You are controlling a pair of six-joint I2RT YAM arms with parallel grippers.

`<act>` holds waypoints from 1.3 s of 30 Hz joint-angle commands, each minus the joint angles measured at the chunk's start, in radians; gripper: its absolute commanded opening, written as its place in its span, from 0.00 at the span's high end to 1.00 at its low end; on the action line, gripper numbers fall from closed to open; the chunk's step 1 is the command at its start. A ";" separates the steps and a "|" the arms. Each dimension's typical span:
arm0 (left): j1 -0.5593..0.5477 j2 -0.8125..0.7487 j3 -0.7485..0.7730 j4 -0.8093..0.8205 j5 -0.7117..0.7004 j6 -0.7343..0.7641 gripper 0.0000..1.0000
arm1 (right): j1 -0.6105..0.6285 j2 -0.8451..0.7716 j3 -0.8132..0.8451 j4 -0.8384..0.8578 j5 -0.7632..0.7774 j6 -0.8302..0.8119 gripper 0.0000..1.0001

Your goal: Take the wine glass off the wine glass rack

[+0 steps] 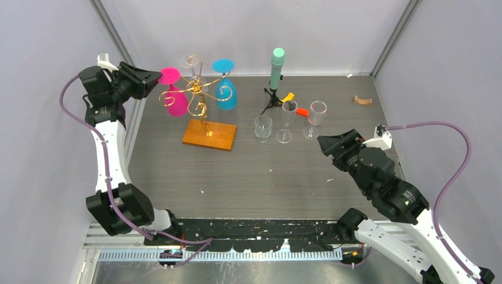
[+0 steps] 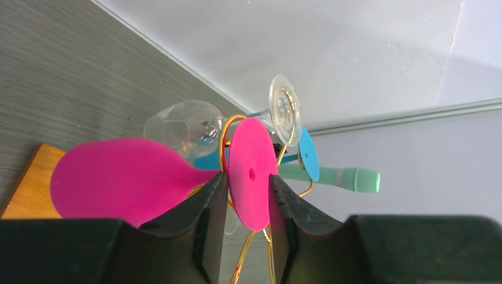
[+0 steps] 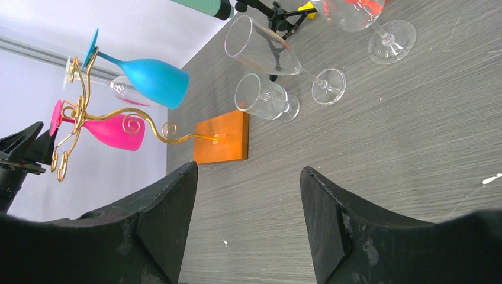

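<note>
The wine glass rack (image 1: 201, 97) is a gold wire stand with scroll arms on an orange-brown wooden base (image 1: 209, 135) at the back left. A pink wine glass (image 1: 176, 102), a blue wine glass (image 1: 225, 92) and a clear one (image 1: 190, 61) hang on it upside down. My left gripper (image 1: 157, 76) is at the pink glass's foot. In the left wrist view the pink foot disc (image 2: 251, 171) sits between the fingers of the left gripper (image 2: 248, 177) and touches both. My right gripper (image 1: 322, 142) hovers open and empty at the right, also in its wrist view (image 3: 248, 171).
A mint-green cylinder on a black tripod (image 1: 277, 68) stands at the back centre. Three clear glasses (image 1: 263, 127) (image 1: 287, 118) (image 1: 315, 115) stand right of the rack, with small yellow and orange pieces (image 1: 288, 96) behind them. A brown scrap (image 1: 362, 100) lies far right.
</note>
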 commanded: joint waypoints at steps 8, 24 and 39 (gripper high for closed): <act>0.004 -0.016 -0.029 0.112 0.042 -0.040 1.00 | -0.001 -0.023 -0.010 0.037 0.033 0.013 0.33; 0.005 0.000 -0.025 0.275 0.087 -0.149 1.00 | -0.001 -0.026 -0.012 0.038 0.038 0.015 0.34; 0.005 -0.016 -0.023 0.198 -0.010 -0.096 1.00 | -0.002 -0.025 -0.007 0.038 0.053 0.019 0.34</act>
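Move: The pink wine glass hangs upside down with its foot level with the open left fingers, about 3 cm ahead and 1 cm right; the glass's middle is some 8 cm lower. At hand height, the rack's hub is roughly 5 cm ahead and 10 cm right, the clear glass 10 cm ahead and 5 cm right, the blue glass 14 cm ahead and 14 cm right. From the right hand, the pink glass lies about 44 cm ahead and 22 cm left. Shut the left fingers on the rim of the pink glass's foot, one above and one below, while easing barely 1 cm forward. Keep that pinch and raise the foot off the gold loop, climbing about 2 cm with the fingertips tipping up some 5 degrees, then creep slightly farther forward and settle back down by under 1 cm. ##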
